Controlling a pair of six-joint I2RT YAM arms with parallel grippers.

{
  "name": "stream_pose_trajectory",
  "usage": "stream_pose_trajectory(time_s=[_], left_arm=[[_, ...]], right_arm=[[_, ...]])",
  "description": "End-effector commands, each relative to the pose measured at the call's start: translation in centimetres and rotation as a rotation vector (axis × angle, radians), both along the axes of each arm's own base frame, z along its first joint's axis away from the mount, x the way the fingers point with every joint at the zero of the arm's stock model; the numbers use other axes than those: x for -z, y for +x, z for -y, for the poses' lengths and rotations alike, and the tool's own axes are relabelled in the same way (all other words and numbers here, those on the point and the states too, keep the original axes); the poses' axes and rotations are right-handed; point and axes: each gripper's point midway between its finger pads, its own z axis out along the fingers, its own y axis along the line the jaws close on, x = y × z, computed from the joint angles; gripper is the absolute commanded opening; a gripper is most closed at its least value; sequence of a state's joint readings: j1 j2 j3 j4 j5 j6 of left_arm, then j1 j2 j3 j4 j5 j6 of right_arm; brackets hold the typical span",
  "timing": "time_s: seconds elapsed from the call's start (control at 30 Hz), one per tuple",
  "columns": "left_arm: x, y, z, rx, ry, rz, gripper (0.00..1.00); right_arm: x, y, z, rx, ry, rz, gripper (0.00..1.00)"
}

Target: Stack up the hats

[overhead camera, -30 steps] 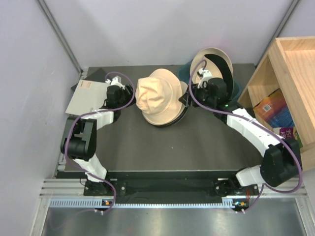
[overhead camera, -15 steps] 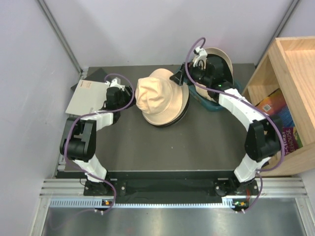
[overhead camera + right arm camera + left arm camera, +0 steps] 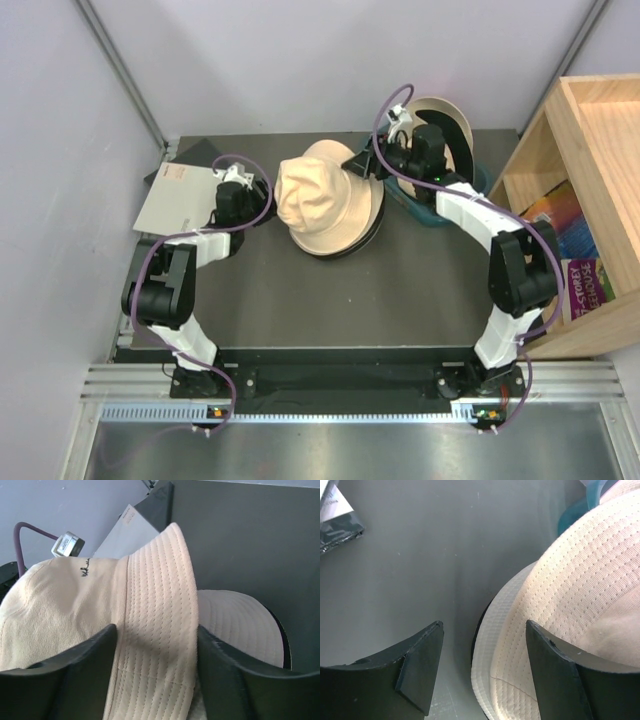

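A stack of hats (image 3: 325, 205) sits mid-table, a beige one on top and a black rim showing at its near edge. Another cream, black-lined hat (image 3: 445, 125) stands tilted in the tub at the back right. My left gripper (image 3: 258, 195) is at the stack's left edge, open; its jaws (image 3: 484, 625) straddle the cream brim (image 3: 505, 645), with the right finger over the hat. My right gripper (image 3: 365, 165) is at the stack's far right, open, with the beige hat's upturned brim (image 3: 160, 610) between its fingers (image 3: 156, 627). A paler brim (image 3: 240, 625) lies underneath.
A teal tub (image 3: 478, 180) holds the tilted hat behind the right arm. A wooden shelf (image 3: 590, 130) with books (image 3: 555, 220) stands at the right edge. A white sheet (image 3: 170, 195) lies at the back left, beside the left arm.
My right arm has moved toward the back and slightly left along the stack's right brim. The left gripper has stayed beside the stack's left edge.
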State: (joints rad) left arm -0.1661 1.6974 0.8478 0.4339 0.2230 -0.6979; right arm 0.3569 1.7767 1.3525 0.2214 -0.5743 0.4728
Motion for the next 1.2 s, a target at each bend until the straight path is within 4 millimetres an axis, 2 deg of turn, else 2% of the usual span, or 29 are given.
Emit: stream_pose_trajectory(time_s=[0.0,0.03,0.13,0.2,0.23,0.27,0.37,0.53,0.83,1.17], left_arm=[[-2.8,0.1,0.4,0.016,-0.049,0.093,0.72],[-2.7,-0.1,0.4,0.017,-0.052,0.092,0.72],[-2.4,-0.5,0.5,0.012,-0.067,0.085,0.72],[-2.5,-0.6,0.7,0.012,-0.086,0.091,0.72],[-2.3,-0.8,0.9,0.017,-0.09,0.088,0.72],[-2.3,-0.7,1.1,0.016,-0.097,0.091,0.72],[-2.1,-0.8,2.0,0.03,-0.102,0.09,0.72],[-2.2,-0.9,2.8,0.036,-0.106,0.096,0.73],[-1.1,-2.0,3.4,0.018,-0.066,0.072,0.73],[-0.7,-2.2,3.7,-0.004,0.006,0.06,0.74]], right_arm=[[-1.2,0.0,-0.2,-0.021,0.048,0.01,0.5],[-0.9,0.1,-0.1,-0.016,0.043,-0.001,0.33],[0.5,0.1,0.6,0.028,0.015,-0.051,0.0],[0.9,0.3,1.6,0.099,-0.009,-0.064,0.0],[1.9,0.2,2.1,0.128,-0.027,-0.081,0.0],[1.8,0.6,2.9,0.184,-0.04,-0.075,0.0],[3.8,0.6,4.2,0.255,-0.09,-0.108,0.0],[6.9,-0.6,5.5,0.301,-0.131,-0.155,0.0],[8.3,-2.3,6.9,0.336,-0.172,-0.171,0.0],[8.3,-4.6,8.5,0.404,-0.323,-0.14,0.0]])
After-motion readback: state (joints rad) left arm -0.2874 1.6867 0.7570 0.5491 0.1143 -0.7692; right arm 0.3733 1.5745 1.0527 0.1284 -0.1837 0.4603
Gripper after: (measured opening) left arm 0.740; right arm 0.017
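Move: Between the right hand's open fingers stands the raised right brim of the top peach hat; the hat's middle is about 4 cm back, 7 cm left and 5 cm below. The lower hats' middle is also some 4 cm back, 5 cm left and 9 cm below; the basket lies about 7 cm ahead, 15 cm right. From the left hand, the top hat's middle is roughly 2 cm back, 10 cm right and 8 cm higher. Pinching the top hat's brim shut between its fingers, the right hand draws it down and to the right by about 7 cm each, ending with a slight pull back, while the wrist swings some 20 degrees clockwise. The left hand, fingers open beside the left brim, first eases back and down, then follows the hat about 4 cm to the right. ##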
